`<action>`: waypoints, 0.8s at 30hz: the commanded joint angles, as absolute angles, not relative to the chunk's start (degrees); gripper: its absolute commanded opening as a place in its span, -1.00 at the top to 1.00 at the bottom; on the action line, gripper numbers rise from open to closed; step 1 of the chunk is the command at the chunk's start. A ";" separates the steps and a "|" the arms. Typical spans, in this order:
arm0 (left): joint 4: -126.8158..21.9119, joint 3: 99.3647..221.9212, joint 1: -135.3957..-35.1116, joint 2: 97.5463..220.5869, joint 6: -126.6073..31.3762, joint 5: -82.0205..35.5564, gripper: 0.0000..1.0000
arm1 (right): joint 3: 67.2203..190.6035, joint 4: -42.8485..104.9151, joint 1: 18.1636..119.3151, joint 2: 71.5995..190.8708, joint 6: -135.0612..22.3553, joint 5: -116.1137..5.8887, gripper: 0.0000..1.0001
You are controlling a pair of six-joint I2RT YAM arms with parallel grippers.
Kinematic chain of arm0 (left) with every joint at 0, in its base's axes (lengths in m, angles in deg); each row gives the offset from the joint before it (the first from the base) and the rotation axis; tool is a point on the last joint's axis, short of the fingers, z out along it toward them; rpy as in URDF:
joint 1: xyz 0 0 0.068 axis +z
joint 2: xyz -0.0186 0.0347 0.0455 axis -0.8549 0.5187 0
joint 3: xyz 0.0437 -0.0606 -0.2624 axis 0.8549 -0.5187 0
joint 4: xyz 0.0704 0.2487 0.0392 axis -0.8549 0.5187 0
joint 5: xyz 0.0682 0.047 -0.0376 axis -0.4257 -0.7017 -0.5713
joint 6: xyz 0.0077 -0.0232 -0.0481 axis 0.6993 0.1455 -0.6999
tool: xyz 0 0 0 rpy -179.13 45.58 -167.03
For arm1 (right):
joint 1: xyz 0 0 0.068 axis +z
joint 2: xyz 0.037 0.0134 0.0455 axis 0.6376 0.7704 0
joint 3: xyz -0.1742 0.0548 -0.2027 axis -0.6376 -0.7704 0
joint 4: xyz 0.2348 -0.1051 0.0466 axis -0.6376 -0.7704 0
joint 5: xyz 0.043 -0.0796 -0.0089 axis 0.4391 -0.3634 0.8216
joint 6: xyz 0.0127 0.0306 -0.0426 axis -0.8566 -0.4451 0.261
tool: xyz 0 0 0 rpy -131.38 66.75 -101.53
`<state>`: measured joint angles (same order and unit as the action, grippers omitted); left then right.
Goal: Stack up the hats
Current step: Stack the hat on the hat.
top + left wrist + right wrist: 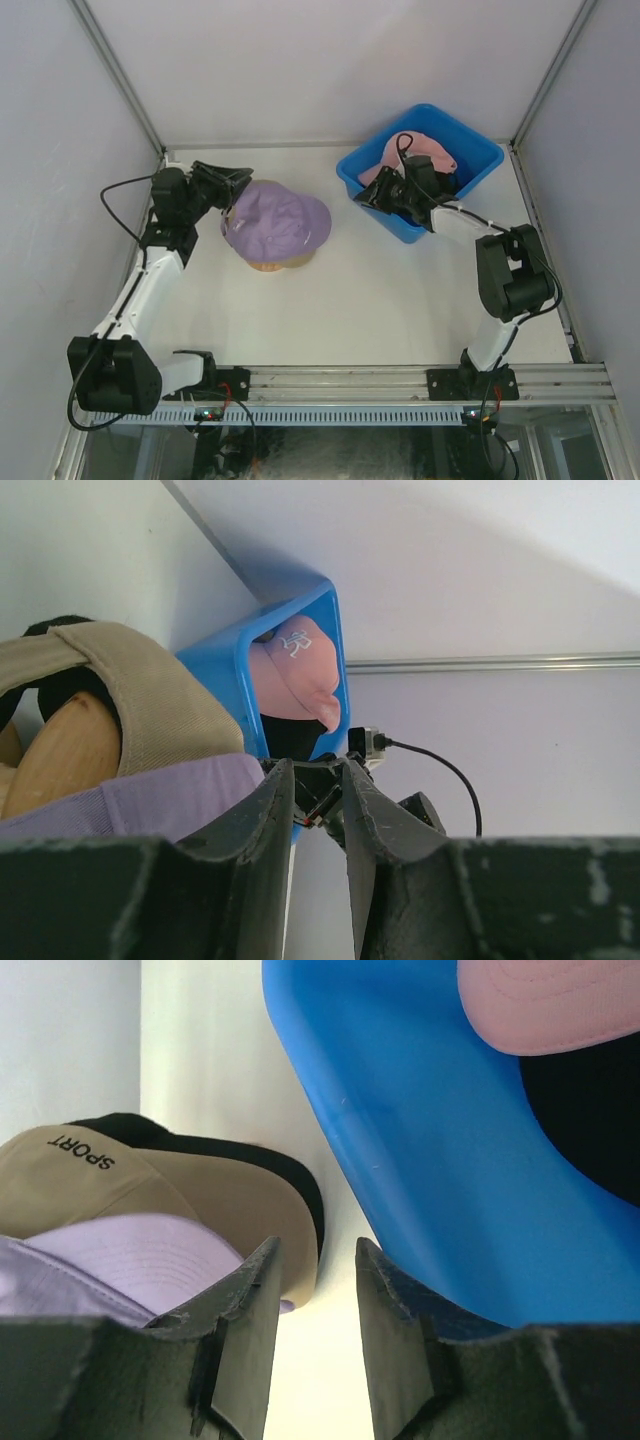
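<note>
A purple hat [277,222] tops a stack with a tan hat [270,263] showing under it. In the left wrist view the purple hat [150,795] and the tan hat [135,695] sit over a wooden stand [55,750]. My left gripper [238,183] hovers at the stack's left edge. My left gripper [310,767] is open and holds nothing, with purple fabric lying outside its left finger. A pink hat [418,152] lies in the blue bin [470,140]. My right gripper [370,195] is at the bin's left wall. My right gripper [318,1247] is open and empty.
The right wrist view shows the bin's outer wall [430,1160] close on the right, a pink brim [550,1005] and something black above it. A black hat [210,1148] lies under the tan one marked SPORT [60,1185]. Enclosure walls and metal posts ring the table.
</note>
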<state>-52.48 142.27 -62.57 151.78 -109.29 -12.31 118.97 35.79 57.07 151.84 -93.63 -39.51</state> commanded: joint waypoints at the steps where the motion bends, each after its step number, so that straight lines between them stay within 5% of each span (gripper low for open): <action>1: -50.29 148.45 -62.68 151.57 -105.61 -13.92 0.40 | 122.46 29.06 55.71 152.71 -88.56 -45.77 0.28; 24: -18.17 145.08 -58.19 131.55 -83.39 -22.61 0.35 | 123.59 28.53 65.75 143.06 -88.88 -42.91 0.24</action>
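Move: The purple hat's middle lies about 5 cm back from the left hand, 4 cm to its right and some 10 cm lower. From the right hand, it is about 18 cm to the left, 9 cm back and 5 cm higher; the wooden stand under it is some 20 cm left and 6 cm back. The blue bin's middle is about 11 cm ahead and 12 cm right of the right hand, with the pink hat in it. The right hand's fingers come free of the blue bin's near rim: after a brief nudge outward it turns back, drawing off back and left and rising about 5 cm, towards the purple hat's brim. The left hand lifts a little off the hat's edge, then swings back and left about 10 cm, sinking again at the end, its wrist rolling some 20 degrees left side up. Both grippers stay partly open. ##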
